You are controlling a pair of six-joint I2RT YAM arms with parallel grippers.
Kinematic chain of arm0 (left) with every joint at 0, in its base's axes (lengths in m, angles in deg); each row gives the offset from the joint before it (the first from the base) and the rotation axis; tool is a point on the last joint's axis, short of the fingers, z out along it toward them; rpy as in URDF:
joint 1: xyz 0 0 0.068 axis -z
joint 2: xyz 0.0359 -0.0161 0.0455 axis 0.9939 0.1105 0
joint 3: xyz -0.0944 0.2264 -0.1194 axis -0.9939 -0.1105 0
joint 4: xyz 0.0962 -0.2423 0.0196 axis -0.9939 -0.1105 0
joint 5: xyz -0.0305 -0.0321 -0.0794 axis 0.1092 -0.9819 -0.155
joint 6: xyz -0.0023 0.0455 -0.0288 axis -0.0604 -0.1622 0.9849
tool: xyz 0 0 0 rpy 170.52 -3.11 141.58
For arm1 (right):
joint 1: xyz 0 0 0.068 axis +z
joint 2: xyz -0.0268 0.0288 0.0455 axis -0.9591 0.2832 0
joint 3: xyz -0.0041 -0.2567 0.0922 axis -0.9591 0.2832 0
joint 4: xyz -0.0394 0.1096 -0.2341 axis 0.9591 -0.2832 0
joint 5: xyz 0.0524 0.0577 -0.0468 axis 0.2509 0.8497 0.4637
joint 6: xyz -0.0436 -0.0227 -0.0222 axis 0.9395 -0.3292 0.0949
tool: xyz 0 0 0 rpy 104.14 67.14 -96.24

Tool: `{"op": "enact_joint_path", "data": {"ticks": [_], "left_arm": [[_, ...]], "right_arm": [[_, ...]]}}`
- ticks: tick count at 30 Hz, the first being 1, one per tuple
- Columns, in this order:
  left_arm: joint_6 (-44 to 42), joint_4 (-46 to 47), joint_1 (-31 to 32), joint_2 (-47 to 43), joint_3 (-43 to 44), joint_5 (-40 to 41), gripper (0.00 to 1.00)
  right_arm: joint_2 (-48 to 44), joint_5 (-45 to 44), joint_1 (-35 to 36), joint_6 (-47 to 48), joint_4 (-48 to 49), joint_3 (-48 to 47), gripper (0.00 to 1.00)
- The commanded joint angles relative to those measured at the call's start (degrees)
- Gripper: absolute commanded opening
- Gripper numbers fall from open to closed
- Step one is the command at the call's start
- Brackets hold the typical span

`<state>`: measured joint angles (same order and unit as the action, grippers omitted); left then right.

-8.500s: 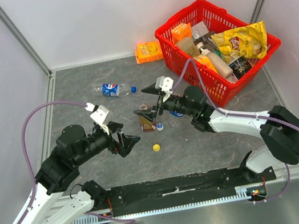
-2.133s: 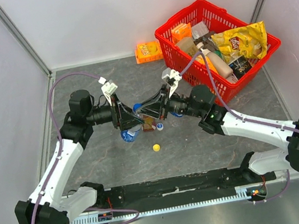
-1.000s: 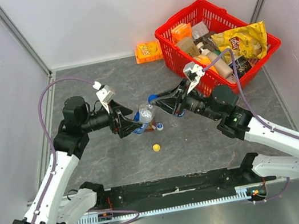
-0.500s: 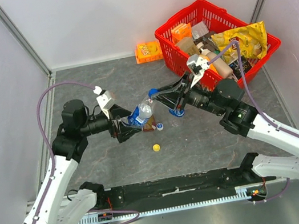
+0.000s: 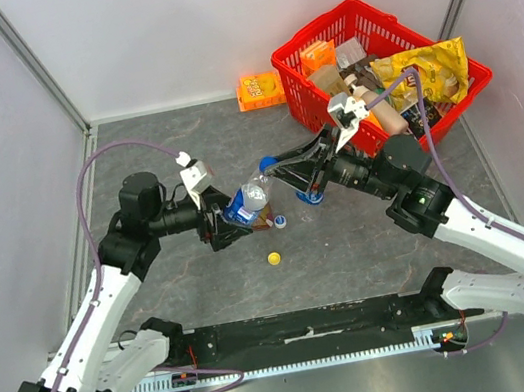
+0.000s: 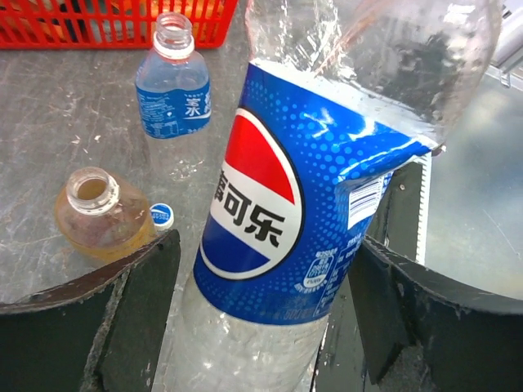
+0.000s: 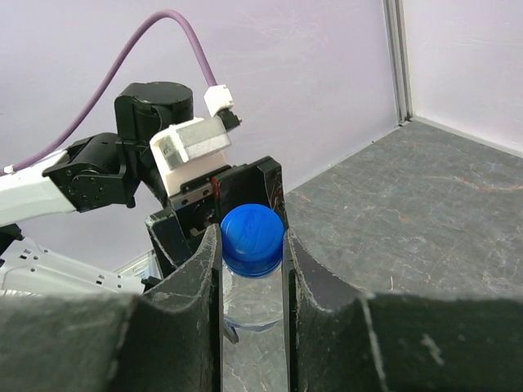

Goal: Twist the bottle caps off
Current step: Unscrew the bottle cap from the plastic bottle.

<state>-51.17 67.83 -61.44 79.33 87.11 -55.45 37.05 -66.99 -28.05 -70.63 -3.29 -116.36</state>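
Note:
A clear bottle with a blue Pepsi label (image 5: 243, 202) (image 6: 270, 212) hangs tilted above the table. My left gripper (image 5: 221, 221) (image 6: 265, 243) is closing on its lower body. Its blue cap (image 5: 265, 163) (image 7: 252, 235) sits on the neck, and my right gripper (image 5: 272, 167) (image 7: 252, 237) is shut on it. An amber bottle (image 6: 98, 216) (image 5: 261, 219) and a second clear blue-labelled bottle (image 6: 173, 82) stand open on the table. A whitish-blue cap (image 6: 161, 214) (image 5: 280, 220) and a yellow cap (image 5: 274, 258) lie loose.
A red basket (image 5: 296, 56) full of snack packs stands at the back right, close behind my right arm. An orange box (image 5: 259, 89) lies by the back wall. The black rail (image 5: 305, 325) of the arm bases runs along the near edge.
My left wrist has rolled and shifted a little around the bottle's lower body. My right gripper has closed on the blue cap and has risen with the bottle's neck.

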Motion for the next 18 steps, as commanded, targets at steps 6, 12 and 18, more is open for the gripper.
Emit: {"op": "enact_joint_path", "data": {"ticks": [6,12,18], "left_arm": [[-4.5,-2.8,2.7,1.0,1.3,0.1,0.58],[-4.6,-2.8,3.3,0.6,1.3,-0.3,0.42],[-4.2,-3.4,3.4,0.0,1.2,2.4,0.36]], "right_arm": [[0.2,1.7,-0.4,-2.4,4.8,-1.1,0.0],[0.0,1.2,-0.7,-2.6,5.7,0.3,0.0],[0.0,0.7,-0.8,-1.2,3.1,0.3,0.31]]}}
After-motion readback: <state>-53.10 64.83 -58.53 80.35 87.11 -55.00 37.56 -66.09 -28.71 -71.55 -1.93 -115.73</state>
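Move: The Pepsi plastic bottle stands slanted between the left hand's open fingers, its middle about 2 cm ahead, 3 cm right and 4 cm above. From that hand the open tea bottle is some 7 cm ahead, 3 cm right and 18 cm below, the water bottle about 10 cm ahead, 15 cm right and 17 cm below. The right fingertips already hold the blue bottle cap, level with them and about 1 cm to their left. Left fingers close on the Pepsi bottle, hand easing 2 cm back and down; right hand keeps pinching the cap. ##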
